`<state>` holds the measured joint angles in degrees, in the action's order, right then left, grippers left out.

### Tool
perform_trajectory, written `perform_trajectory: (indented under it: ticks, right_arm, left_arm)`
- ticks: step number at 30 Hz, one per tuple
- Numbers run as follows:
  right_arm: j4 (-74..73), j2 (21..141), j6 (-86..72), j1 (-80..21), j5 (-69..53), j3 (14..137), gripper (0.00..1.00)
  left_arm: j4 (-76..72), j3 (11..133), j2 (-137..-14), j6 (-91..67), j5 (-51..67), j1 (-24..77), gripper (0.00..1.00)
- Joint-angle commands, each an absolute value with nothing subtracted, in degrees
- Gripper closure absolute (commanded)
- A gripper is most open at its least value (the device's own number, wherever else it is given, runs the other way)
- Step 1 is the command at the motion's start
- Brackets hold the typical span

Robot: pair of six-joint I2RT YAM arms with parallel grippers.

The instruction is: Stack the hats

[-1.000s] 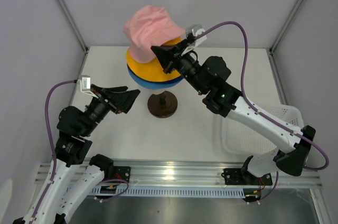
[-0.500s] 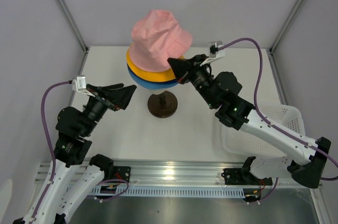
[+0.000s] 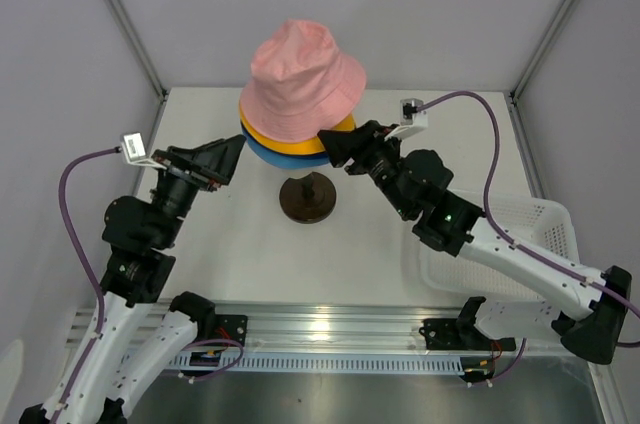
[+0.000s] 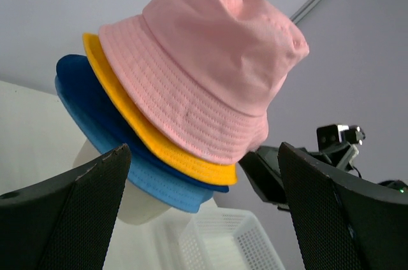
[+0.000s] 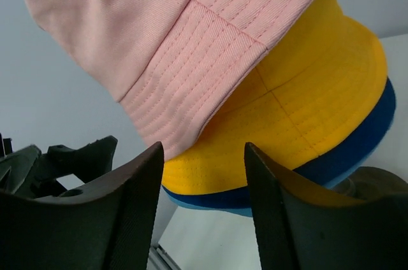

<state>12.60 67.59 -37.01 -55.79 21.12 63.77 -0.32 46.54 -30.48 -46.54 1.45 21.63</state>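
Note:
Four hats sit stacked on the cream mannequin head [image 4: 134,197]. The pink hat [image 3: 300,79] is on top, over the yellow hat [image 3: 335,142], the dark navy hat [image 4: 76,85] and the light blue hat [image 3: 268,152]. The stack also shows in the right wrist view, pink [image 5: 153,34] over yellow [image 5: 299,123]. My right gripper [image 3: 336,144] is open and empty, just right of the brims. My left gripper [image 3: 228,154] is open and empty, just left of the stack.
The mannequin's dark round base [image 3: 308,197] stands on the white table below the hats. A white mesh basket [image 3: 470,249] lies at the right, under my right arm, and shows in the left wrist view [image 4: 229,241]. Grey walls close the back and sides.
The pink hat went from hanging crumpled in my right gripper to sitting on the stack. My right gripper let go and drew back right. My left gripper rose toward the stack.

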Motion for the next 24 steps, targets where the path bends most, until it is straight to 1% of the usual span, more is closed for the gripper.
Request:
perform_trajectory:
  ticks: [1,3,4,5,6,8,9,10,11,13,14,15,16,17,20,24]
  right_arm:
    - [9.42,61.54,-35.86,-55.02,23.73,65.21,0.42]
    - [6.34,58.99,-36.04,-53.71,23.12,65.13,0.38]
    - [5.46,57.76,-36.30,-51.87,22.94,64.78,0.32]
    - [3.97,55.48,-37.26,-50.64,22.24,64.69,0.30]
    - [3.61,54.59,-37.87,-49.32,21.71,64.51,0.26]
    - [2.99,53.01,-38.76,-44.32,18.92,64.34,0.17]
    - [2.55,52.91,-40.59,-42.21,17.42,64.60,0.11]
    - [2.29,53.17,-41.65,-39.84,15.05,64.95,0.09]
    - [2.55,53.96,-42.79,-34.86,9.55,65.73,0.09]
    - [4.12,55.19,-46.66,-30.34,4.25,66.62,0.09]
    - [4.91,55.98,-48.15,-26.67,-0.48,67.40,0.09]
    - [5.97,57.64,-49.73,-25.15,-3.22,67.67,0.09]
    - [7.28,58.53,-52.70,-24.01,-5.60,67.85,0.09]
    - [9.12,59.58,-54.21,-23.04,-8.58,68.20,0.09]
    - [10.72,63.36,-58.26,-21.89,-13.25,69.87,0.10]
    - [13.35,67.32,-60.90,-21.97,-16.34,70.75,0.12]
  left_arm:
    - [-4.48,50.62,-33.22,-49.39,-2.09,21.80,0.00]
    - [-4.05,52.55,-34.27,-49.48,-3.07,21.80,0.01]
    - [-3.87,52.82,-34.45,-49.40,-3.60,21.71,0.01]
    - [-3.78,53.78,-34.80,-49.74,-4.91,21.62,0.00]
    - [-3.43,54.05,-34.98,-50.18,-5.44,21.45,0.01]
    - [-3.08,54.49,-36.21,-53.34,-5.02,20.13,0.05]
    - [-3.25,54.58,-36.82,-54.83,-3.88,19.26,0.06]
    - [-4.04,54.49,-38.13,-57.71,-2.48,17.59,0.08]
    - [-4.48,54.32,-39.01,-59.22,-0.29,16.88,0.09]
    - [-6.05,54.58,-41.99,-64.13,3.76,14.34,0.13]
    - [-6.93,54.49,-43.06,-65.64,5.52,13.46,0.14]
    - [-7.99,54.41,-44.02,-67.22,9.19,12.66,0.16]
    - [-8.96,54.32,-44.99,-68.54,10.53,11.35,0.21]
    - [-10.53,54.06,-46.48,-70.73,11.68,10.90,0.23]
    - [-12.21,54.23,-48.16,-73.12,13.53,10.11,0.24]
    - [-12.31,55.10,-50.44,-73.48,13.71,9.93,0.25]
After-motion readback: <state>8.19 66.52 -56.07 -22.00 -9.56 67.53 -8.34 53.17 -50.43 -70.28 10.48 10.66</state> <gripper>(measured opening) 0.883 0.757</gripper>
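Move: The pink hat tops the stack, its middle about 11 cm ahead of the left hand, 15 to its right and 4 above. From the right hand, just off the front right of the pink brim, that middle lies about 11 cm ahead, 6 left and 4 up. Directly under the pink hat the yellow hat peeks out some 4 cm lower. The brown stand foot is on the table below them, about 38 cm beneath the hands. The right hand, its fingers already partly open, goes on opening as it backs off from the pink brim's front right, about 15 cm to its right and 7 up, then swings forward and curls back left and down, ending beside the hat's right side. Meanwhile the left hand rises about 4 cm, then drives forward and down for roughly 9 cm forward in all, alongside the left of the brim, rolling its left side down nearly 20 degrees, tipping downwards a little and closing its fingers partway; no grip shows yet. ##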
